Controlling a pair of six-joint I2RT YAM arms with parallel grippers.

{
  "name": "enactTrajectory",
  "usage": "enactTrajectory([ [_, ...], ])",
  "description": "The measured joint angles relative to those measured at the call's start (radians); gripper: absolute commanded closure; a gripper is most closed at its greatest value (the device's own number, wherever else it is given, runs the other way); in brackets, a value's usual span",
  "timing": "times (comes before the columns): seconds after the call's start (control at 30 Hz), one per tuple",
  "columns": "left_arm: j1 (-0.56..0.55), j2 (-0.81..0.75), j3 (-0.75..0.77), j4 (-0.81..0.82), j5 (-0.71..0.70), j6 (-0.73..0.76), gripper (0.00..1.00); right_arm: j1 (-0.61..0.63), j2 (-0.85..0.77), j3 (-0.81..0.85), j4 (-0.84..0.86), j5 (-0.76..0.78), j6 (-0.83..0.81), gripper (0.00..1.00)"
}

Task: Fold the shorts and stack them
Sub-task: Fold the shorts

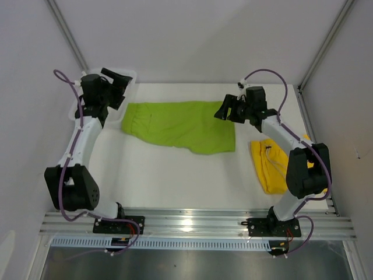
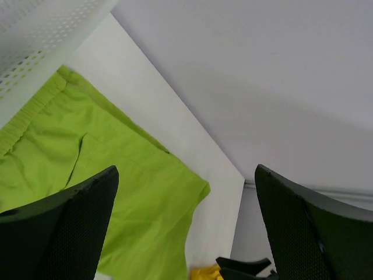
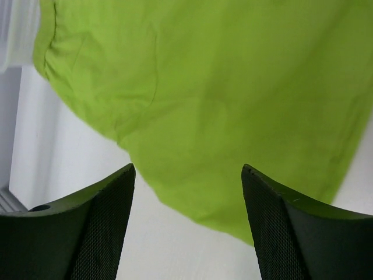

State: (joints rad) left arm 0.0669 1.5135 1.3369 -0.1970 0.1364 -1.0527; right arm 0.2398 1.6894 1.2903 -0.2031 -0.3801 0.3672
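Note:
The lime green shorts (image 1: 178, 125) lie spread flat at the back middle of the table, waistband to the left; they also fill the lower left of the left wrist view (image 2: 105, 192) and most of the right wrist view (image 3: 233, 99). The yellow shorts (image 1: 269, 166) lie bunched at the right, partly under the right arm, and a scrap of them (image 2: 205, 273) shows low in the left wrist view. My left gripper (image 1: 119, 81) hovers open above the waistband end with nothing in it. At the right leg end my right gripper (image 1: 224, 111) stands open and holds nothing either.
A white mesh basket (image 1: 78, 108) stands at the back left corner under the left arm; its perforated wall (image 2: 35, 41) shows in the left wrist view. White walls enclose the table on three sides. A metal rail (image 1: 192, 224) runs along the near edge.

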Motion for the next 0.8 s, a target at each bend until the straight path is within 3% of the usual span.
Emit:
enactTrajectory([
  [0.17, -0.006, -0.140, -0.182, 0.010, 0.018, 0.067, 0.01, 0.159, 0.002, -0.058, -0.004, 0.072, -0.006, 0.24],
  [0.37, -0.017, -0.147, -0.349, -0.017, 0.021, 0.095, 0.01, 0.302, 0.055, -0.056, 0.014, 0.128, 0.007, 0.27],
  [0.43, -0.023, -0.149, -0.370, -0.031, 0.020, 0.104, 0.01, 0.334, 0.104, -0.031, 0.014, 0.156, 0.017, 0.31],
  [0.57, -0.031, -0.187, -0.380, -0.038, 0.013, 0.122, 0.01, 0.359, 0.245, 0.083, 0.035, 0.155, 0.048, 0.54],
  [0.8, -0.047, -0.295, -0.408, -0.039, -0.020, 0.150, 0.01, 0.340, 0.452, 0.159, 0.139, 0.048, 0.129, 0.60],
])
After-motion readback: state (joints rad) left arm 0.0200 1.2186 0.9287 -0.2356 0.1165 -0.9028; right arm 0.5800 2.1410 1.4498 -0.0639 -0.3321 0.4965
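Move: The lime shorts lie spread out, their middle about 19 cm to the right hand's left, level with it fore and aft and some 16 cm below. The folded yellow shorts are about 26 cm to that hand's right and 16 cm back. From the left hand, the lime shorts' middle is roughly 24 cm right, 4 cm back and 27 cm down; the white basket is about 9 cm left, 8 cm ahead and 22 cm lower. The empty right hand swings about 17 cm left and sinks some 13 cm towards the middle of the lime shorts, drawing back about 7 cm before coming partly forward again, while its wrist turns slightly counter-clockwise and tips down and its fingers close from three-quarters open to under half. The left hand, empty and wide open, draws back about 10 cm from over the basket's side and drops some 11 cm before rising about 3 cm, staying clear above the table. ##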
